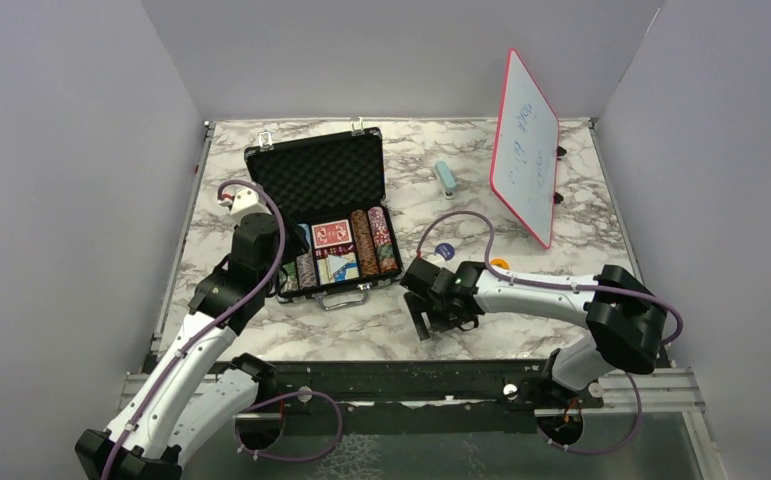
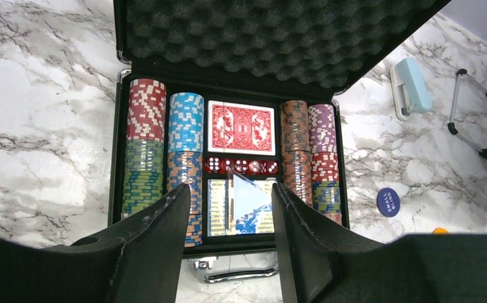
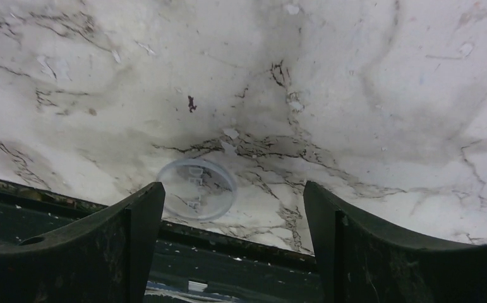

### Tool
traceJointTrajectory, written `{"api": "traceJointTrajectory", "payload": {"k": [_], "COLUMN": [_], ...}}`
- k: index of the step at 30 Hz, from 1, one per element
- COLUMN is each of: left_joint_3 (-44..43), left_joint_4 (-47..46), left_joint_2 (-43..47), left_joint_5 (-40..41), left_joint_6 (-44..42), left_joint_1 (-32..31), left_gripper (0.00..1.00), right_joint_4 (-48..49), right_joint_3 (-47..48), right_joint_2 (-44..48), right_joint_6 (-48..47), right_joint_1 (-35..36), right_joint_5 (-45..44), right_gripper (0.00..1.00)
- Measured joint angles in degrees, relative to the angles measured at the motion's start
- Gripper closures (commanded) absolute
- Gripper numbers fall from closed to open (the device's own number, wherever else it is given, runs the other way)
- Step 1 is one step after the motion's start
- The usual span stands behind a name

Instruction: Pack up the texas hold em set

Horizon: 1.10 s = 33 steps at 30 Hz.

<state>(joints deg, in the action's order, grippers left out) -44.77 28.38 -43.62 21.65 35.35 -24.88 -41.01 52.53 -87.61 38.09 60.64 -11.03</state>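
The black briefcase [image 1: 313, 175] lies open on the marble, its foam lid tilted back. Inside are striped chip stacks [image 2: 144, 145], a red card deck [image 2: 241, 127], red dice [image 2: 240, 166] and a blue deck in a clear box [image 2: 240, 205] with its flap standing up. My left gripper [image 2: 229, 189] hangs open above the case's front, empty. A blue round button [image 2: 388, 202] and an orange one [image 1: 500, 264] lie right of the case. My right gripper [image 3: 232, 189] is open low over the table's near edge, with a clear round button [image 3: 196, 188] just beyond its left finger.
A red-framed whiteboard [image 1: 526, 145] stands at the back right, with a pale blue stapler [image 1: 445, 178] lying beside it. The dark rail of the table's near edge [image 3: 228, 252] runs under the right gripper. Grey walls close in the sides and back.
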Motion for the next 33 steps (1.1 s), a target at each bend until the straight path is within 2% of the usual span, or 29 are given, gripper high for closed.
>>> {"api": "traceJointTrajectory", "payload": {"k": [4,10,20,24,29,33], "left_joint_3": [0.44,0.50,1.55,1.57,1.57,1.57], "left_joint_4": [-0.11,-0.39,-0.81,-0.87,-0.92,-0.94], "left_joint_2": [-0.28,-0.76,-1.01,-1.20,-1.18,-1.11], "left_joint_5": [-0.50,-0.83,-0.96,-1.07,-1.07,-1.05], "left_joint_6": [0.42,0.46,0.70,0.70,0.70,0.66], "left_joint_1": [0.00,0.00,0.00,0.00,0.00,0.00], "left_gripper": [0.47,0.47,0.47,0.47,0.47,0.47], "right_joint_4": [0.22,1.42,1.73,1.60,1.33,1.14], "right_joint_3": [-0.72,-0.72,-1.70,-1.55,-1.38,-0.92], "right_joint_2": [-0.09,-1.36,-2.45,-3.21,-3.65,-3.69], "right_joint_6": [0.26,0.35,1.01,1.29,2.27,3.17], "right_joint_1": [0.00,0.04,1.79,2.62,3.23,3.48], "right_joint_5": [2.29,5.09,6.03,5.84,4.52,3.19], "right_gripper": [0.18,0.26,0.27,0.35,0.53,0.55]}}
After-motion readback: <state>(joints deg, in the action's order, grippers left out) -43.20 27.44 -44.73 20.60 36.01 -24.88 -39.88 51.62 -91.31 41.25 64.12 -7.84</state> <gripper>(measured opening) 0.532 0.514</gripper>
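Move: The clear dealer button lies flat on the table beside my open right hand, about 3 cm back, 1 cm to the left and 3 cm below. The blue small-blind button is some 18 cm ahead and 2 cm to the right; the orange button is about 15 cm ahead and 14 cm right. The chip case's middle lies roughly 18 cm ahead and 23 cm left. From my left hand the dealer button is about 17 cm back, 26 cm right and 21 cm down. I ease my right hand back about 3 cm towards the table's near edge and sink some 2 cm, fingers pointing down around the dealer button. Then I close the fingers from wide to about half open, bringing both tips onto its rim to pinch it, edging forward very slightly at the end. My left hand, empty and half open, settles about 1.5 cm lower. ##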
